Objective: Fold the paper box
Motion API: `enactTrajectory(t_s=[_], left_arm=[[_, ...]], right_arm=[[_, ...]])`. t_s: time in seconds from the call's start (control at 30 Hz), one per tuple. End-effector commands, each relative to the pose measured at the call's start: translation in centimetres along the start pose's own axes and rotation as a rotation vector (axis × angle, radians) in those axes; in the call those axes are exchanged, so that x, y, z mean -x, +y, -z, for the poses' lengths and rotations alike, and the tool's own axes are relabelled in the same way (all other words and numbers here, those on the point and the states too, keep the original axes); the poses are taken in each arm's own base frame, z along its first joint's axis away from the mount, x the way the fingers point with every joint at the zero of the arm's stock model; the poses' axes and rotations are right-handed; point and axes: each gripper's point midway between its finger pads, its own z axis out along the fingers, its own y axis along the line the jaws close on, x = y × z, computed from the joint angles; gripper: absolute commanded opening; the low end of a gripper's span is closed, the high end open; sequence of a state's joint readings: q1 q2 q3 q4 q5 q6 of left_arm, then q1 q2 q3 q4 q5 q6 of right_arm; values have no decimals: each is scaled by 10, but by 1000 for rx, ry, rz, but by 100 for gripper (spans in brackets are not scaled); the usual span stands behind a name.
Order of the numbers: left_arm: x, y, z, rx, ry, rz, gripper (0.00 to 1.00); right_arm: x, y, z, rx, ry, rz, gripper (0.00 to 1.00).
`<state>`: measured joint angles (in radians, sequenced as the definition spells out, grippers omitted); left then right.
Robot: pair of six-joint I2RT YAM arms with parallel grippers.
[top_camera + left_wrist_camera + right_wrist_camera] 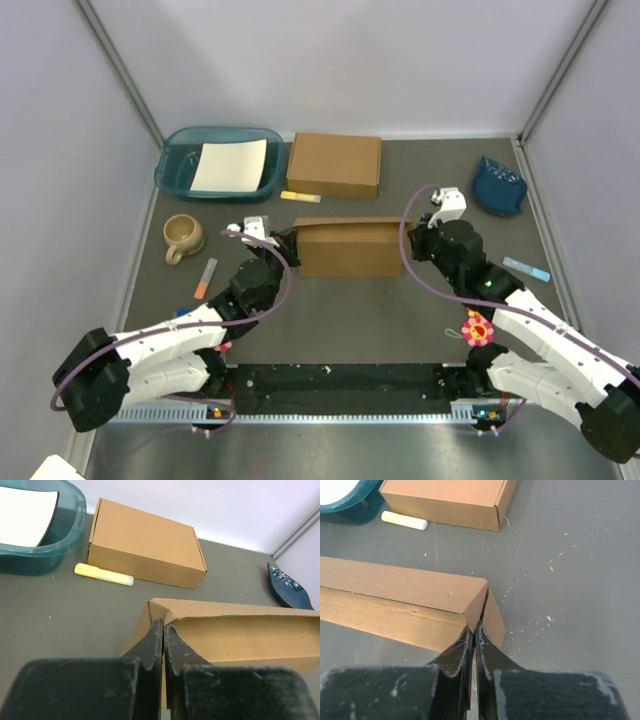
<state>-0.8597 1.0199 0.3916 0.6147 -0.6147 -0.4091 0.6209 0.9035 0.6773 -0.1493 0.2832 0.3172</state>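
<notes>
The paper box (350, 250), brown cardboard, lies across the middle of the table with its long top panel raised. My left gripper (289, 245) is at its left end. In the left wrist view that gripper (163, 631) is shut on the thin end wall of the paper box (250, 635), with one finger outside and one inside. My right gripper (409, 240) is at the right end. In the right wrist view it (474, 630) is shut on the end flap at the corner of the paper box (395, 587).
A closed twin brown box (335, 165) stands behind, with a yellow highlighter (300, 197) before it. A teal tray (166, 165) holding a white sheet (230, 165) is at the back left. A mug (184, 237) and an orange marker (205, 278) lie left. A blue object (498, 185) and a light blue pen (526, 268) lie right.
</notes>
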Motion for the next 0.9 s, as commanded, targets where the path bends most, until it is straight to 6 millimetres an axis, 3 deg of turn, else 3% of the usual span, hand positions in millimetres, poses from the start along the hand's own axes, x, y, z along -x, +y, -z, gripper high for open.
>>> enactTrajectory(t_s=[0.0, 0.1, 0.2, 0.3, 0.57, 0.87], left_arm=[[-130, 50, 44, 66, 455, -266, 0], [-132, 51, 44, 75, 459, -260, 0], [-125, 50, 42, 82, 440, -266, 0], [-118, 49, 39, 98, 430, -279, 0], [-105, 43, 34, 105, 424, -297, 0], [-99, 37, 29, 100, 420, -314, 0]], right_arm=[[-65, -8, 10, 3, 223, 41, 0], [-55, -8, 13, -7, 198, 36, 3], [-40, -10, 16, -26, 168, 33, 23], [-24, -10, 17, -37, 134, 31, 31], [14, -5, 21, -39, 57, 40, 37], [35, -3, 18, -57, 20, 61, 37]])
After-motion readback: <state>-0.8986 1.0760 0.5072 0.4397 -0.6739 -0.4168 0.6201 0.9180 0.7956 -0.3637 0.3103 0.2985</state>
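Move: The paper box seems to stand on its long side between the two hands, a top corner already pinched in each. Its middle is about 12 cm right of the left hand, 2 cm ahead and 9 cm below; from the right hand, 13 cm left, 2 ahead and 9 below. From the left hand, the yellow marker lies roughly 17 cm straight ahead and 19 below; the closed carton is 26 ahead, 9 right and 16 below. Open the right fingers about a third of their range to let go of the box's right corner, easing that hand back and right about 1 cm each way, with a slight lift and a tilt down. Keep the left corner pinched, carry the left hand about 1 cm right, and roll it some 5 degrees, left side up, with the fingertips dipping slightly. ##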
